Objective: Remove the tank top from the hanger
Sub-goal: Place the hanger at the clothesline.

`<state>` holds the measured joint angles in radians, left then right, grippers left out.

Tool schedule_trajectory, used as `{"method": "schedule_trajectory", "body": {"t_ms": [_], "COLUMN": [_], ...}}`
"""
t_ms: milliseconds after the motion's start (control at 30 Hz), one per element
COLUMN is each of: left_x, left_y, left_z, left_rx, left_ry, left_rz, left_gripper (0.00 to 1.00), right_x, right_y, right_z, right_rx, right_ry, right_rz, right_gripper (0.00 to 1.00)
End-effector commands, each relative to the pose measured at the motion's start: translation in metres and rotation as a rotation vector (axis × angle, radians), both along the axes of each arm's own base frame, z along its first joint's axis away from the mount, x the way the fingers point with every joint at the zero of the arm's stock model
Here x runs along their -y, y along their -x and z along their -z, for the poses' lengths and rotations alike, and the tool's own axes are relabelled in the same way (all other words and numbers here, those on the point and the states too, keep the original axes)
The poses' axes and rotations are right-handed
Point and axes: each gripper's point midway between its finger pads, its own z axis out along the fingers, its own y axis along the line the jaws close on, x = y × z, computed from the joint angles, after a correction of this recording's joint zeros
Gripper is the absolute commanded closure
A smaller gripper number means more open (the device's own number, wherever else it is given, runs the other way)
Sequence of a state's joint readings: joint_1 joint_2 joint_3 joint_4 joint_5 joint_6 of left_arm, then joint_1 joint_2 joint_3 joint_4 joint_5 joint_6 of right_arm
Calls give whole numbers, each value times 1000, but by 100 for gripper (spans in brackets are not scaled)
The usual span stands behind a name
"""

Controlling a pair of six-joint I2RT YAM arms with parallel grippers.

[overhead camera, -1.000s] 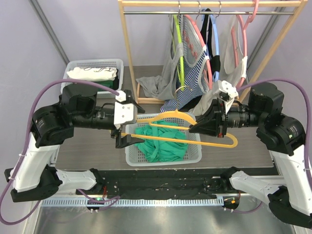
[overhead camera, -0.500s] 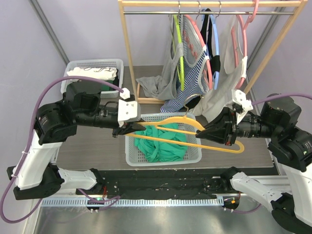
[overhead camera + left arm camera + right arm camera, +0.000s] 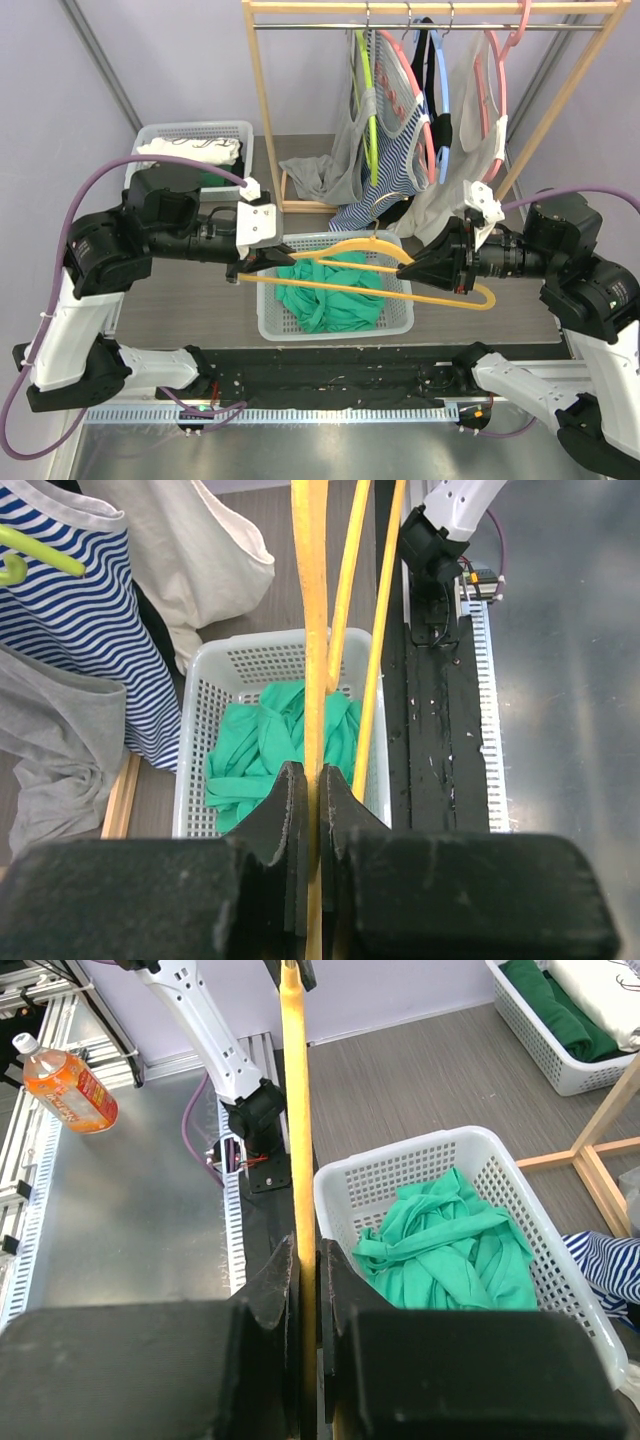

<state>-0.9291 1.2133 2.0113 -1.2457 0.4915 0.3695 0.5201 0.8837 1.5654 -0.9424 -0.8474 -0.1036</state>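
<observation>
A bare yellow hanger [image 3: 340, 285] hangs level over the white basket [image 3: 335, 330], held at both ends. My left gripper [image 3: 262, 264] is shut on its left end, and my right gripper [image 3: 415, 272] is shut on its right side. The green tank top [image 3: 325, 290] lies crumpled in the basket below, off the hanger. In the left wrist view the jaws [image 3: 312, 780] pinch the hanger [image 3: 316, 630] above the tank top [image 3: 260, 750]. In the right wrist view the jaws [image 3: 306, 1250] pinch the hanger bar [image 3: 297, 1110], with the tank top [image 3: 450, 1240] to the right.
A wooden clothes rack [image 3: 265, 110] stands behind the basket with several hangers and garments, including a striped top [image 3: 395, 170]. A second basket [image 3: 190, 150] of folded clothes sits at the back left. An orange bottle [image 3: 70, 1080] stands on the metal table edge.
Both grippers kept their hold on the yellow hanger. The right gripper swung out to the right and lower, then came back slightly left and up. The left gripper turned and rose a little.
</observation>
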Motion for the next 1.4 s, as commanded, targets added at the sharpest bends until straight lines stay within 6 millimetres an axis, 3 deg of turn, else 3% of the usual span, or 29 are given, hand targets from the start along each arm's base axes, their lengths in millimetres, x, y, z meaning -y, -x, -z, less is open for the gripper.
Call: {"method": "schedule_trajectory", "body": {"t_ms": [0, 67, 100, 133, 167, 267, 400, 533, 633, 833, 967, 1067, 1100, 1167, 1367], "left_x": [-4, -7, -10, -10, -17, -38, -64, -90, -109, -139, -152, -165, -166, -171, -138], "left_y": [1, -5, -8, -13, -25, -37, -14, 23, 37, 27, 17, 1, -8, -23, -62], "left_z": [-4, 1, 1, -1, 0, 3, -2, -9, -14, 24, 43, 29, 12, -3, -55], "left_rx": [23, 28, 34, 27, 46, 102, 110, 112, 135, 159, 152, 172, 196, 185, 131], "left_ry": [22, 1, 0, 14, 4, -4, 46, 79, 107, -19, -20, 68, 136, 200, 256], "left_rz": [-6, -40, -65, -108, -190, -291, -264, -201, -237, -369, -487, -649, -709, -819, -847], "left_gripper": [100, 100, 100, 100, 100, 100, 100, 100, 100, 100, 100, 100, 100, 100, 100], "right_x": [3, 5, 7, 8, 10, 15, 22, 29, 34, 42, 41, 38, 38, 38, 34], "right_y": [-12, -18, -18, -19, -24, -23, -21, -18, -17, -21, -33, -39, -40, -41, -51], "right_z": [-21, -27, -30, -32, -36, -45, -52, -64, -79, -97, -97, -96, -96, -99, -96], "right_rx": [60, 79, 79, 86, 105, 138, 170, 169, 181, 166, 140, 128, 128, 140, 124], "right_ry": [-42, -60, -73, -83, -96, -133, -153, -189, -244, -324, -326, -341, -349, -376, -367], "right_rz": [84, 123, 141, 159, 192, 222, 258, 295, 331, 404, 445, 451, 452, 456, 470], "right_gripper": [99, 87, 66, 61, 58, 49, 41, 39, 39, 40, 42, 43, 43, 43, 44]}}
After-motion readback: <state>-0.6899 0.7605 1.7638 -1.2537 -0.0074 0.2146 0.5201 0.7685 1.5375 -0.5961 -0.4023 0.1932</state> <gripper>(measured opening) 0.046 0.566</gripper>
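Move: The yellow hanger is still pinched by both hands, by its left end and its right part. The free left stretch of the clothesline lies some 40 cm ahead of the left hand, 3 cm to its right and 10 cm higher; the lime hanger hangs about 9 cm right of that stretch. The green tank top lies in the basket, 18 cm ahead of the left hand, 8 cm right and 50 cm below. From the right hand that free stretch is 40 cm ahead, 13 cm left, 10 cm up. The hanger comes free of the right fingers as they open to a bit over half; the left hand, keeping its grip on the left end, carries it about 16 cm to the left, dipping and coming back up on the way, and turns it some 40 degrees counter-clockwise. The emptied right hand backs off upward by 8 cm, also forward and to the right, turning clockwise and rolling its left side up. ##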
